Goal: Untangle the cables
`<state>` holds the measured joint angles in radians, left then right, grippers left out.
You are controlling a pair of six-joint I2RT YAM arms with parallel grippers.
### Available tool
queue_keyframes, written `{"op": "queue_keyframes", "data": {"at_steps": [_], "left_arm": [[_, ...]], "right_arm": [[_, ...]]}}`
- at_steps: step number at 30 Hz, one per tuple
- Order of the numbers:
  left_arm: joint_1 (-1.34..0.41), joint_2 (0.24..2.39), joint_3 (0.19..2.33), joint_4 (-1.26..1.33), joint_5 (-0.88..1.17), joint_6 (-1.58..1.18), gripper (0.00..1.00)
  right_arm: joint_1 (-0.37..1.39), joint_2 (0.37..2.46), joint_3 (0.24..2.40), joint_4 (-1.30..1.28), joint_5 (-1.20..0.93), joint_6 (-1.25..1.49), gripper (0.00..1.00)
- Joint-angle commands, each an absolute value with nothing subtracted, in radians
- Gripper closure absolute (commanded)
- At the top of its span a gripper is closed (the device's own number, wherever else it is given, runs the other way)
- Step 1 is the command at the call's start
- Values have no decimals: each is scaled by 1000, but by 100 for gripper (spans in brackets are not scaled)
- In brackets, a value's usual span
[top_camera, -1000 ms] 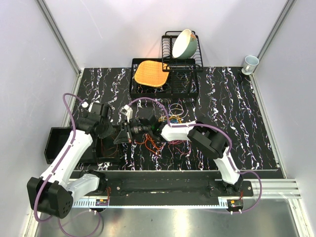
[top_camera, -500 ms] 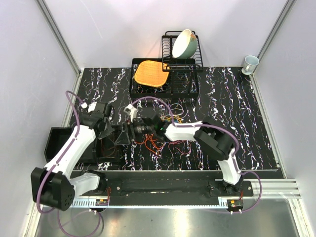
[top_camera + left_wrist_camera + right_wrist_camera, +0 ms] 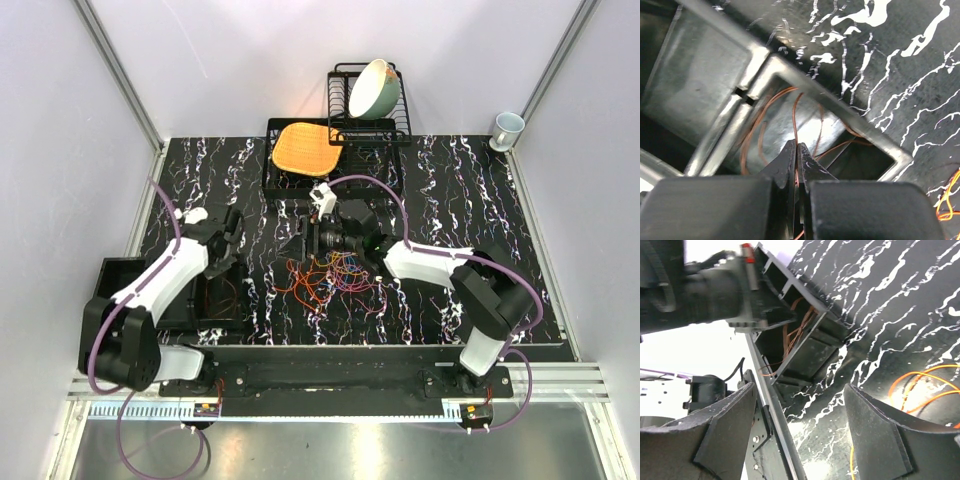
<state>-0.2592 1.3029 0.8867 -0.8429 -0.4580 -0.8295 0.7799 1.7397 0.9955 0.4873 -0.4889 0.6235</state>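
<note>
The cables [image 3: 330, 272] lie in a loose tangle of orange-red, yellow, blue and purple loops at mid table. Left of them my left gripper [image 3: 224, 266] hangs over a black bin [image 3: 112, 290]. In the left wrist view that gripper [image 3: 796, 145] is shut on a thin orange-red cable [image 3: 794, 117] that runs down into the bin, where more orange loops [image 3: 752, 140] lie. My right gripper [image 3: 300, 243] is open just behind the tangle with nothing between its fingers. In the right wrist view the right gripper [image 3: 800, 405] faces the bin [image 3: 810, 347], with an orange loop [image 3: 925, 385] at the right.
A black dish rack [image 3: 385, 125] with a pale green bowl [image 3: 374, 88] stands at the back, next to an orange woven mat [image 3: 303, 147] on a black tray. A white mug [image 3: 507, 128] sits at the back right corner. Walls close in on both sides.
My right gripper opened and drew back a little to the right, uncovering the tangle. My left gripper closed on an orange-red cable and moved slightly right over the bin.
</note>
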Motion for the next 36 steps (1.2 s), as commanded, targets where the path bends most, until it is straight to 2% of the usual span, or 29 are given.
{"op": "queue_keyframes", "data": {"at_steps": [1,10,18,21,22,25,26,27,36], "left_arm": [[-299,1365,884,-769,-521,-896,100],[-353,1505,934,-853,-664,-1046,100],[-383,1497,946,-861,-690,-1074,100],[-393,1467,948,-848,-687,-1048,89],[-393,1460,950,-848,-686,-1036,80],[-393,1437,951,-851,-683,-1019,63],[-393,1431,950,-851,-677,-1014,52],[-393,1421,950,-853,-676,-1009,49],[-393,1364,969,-888,-680,-985,35]], "right_arm": [[795,1700,989,494,-466,591,23],[792,1701,983,508,-474,591,24],[795,1713,979,532,-489,595,24],[793,1715,980,535,-489,597,24],[793,1713,980,535,-489,597,24],[793,1715,980,537,-489,597,24],[793,1717,980,537,-489,595,24],[793,1715,979,537,-488,597,24],[793,1713,976,538,-489,594,24]]}}
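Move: My left hand, shut on the brown cable, is over the far part of the black box's right-hand compartment, whose middle lies about 5 cm back, 1 cm right and 6 cm below. The adjoining compartment is about 5 cm back and 10 cm left; the orange cable lies some 22 cm right and 3 cm back, on the table. From my idle right hand the right-hand compartment is roughly 16 cm left, 12 cm back and 15 cm below. I lower the pinched brown cable about 4 cm down into the right-hand compartment with my left hand, rolling the wrist some 10 degrees on the way. Then I reverse and rise about 3 cm, spreading the fingers to a bit over half open as I go to let the cable go. ##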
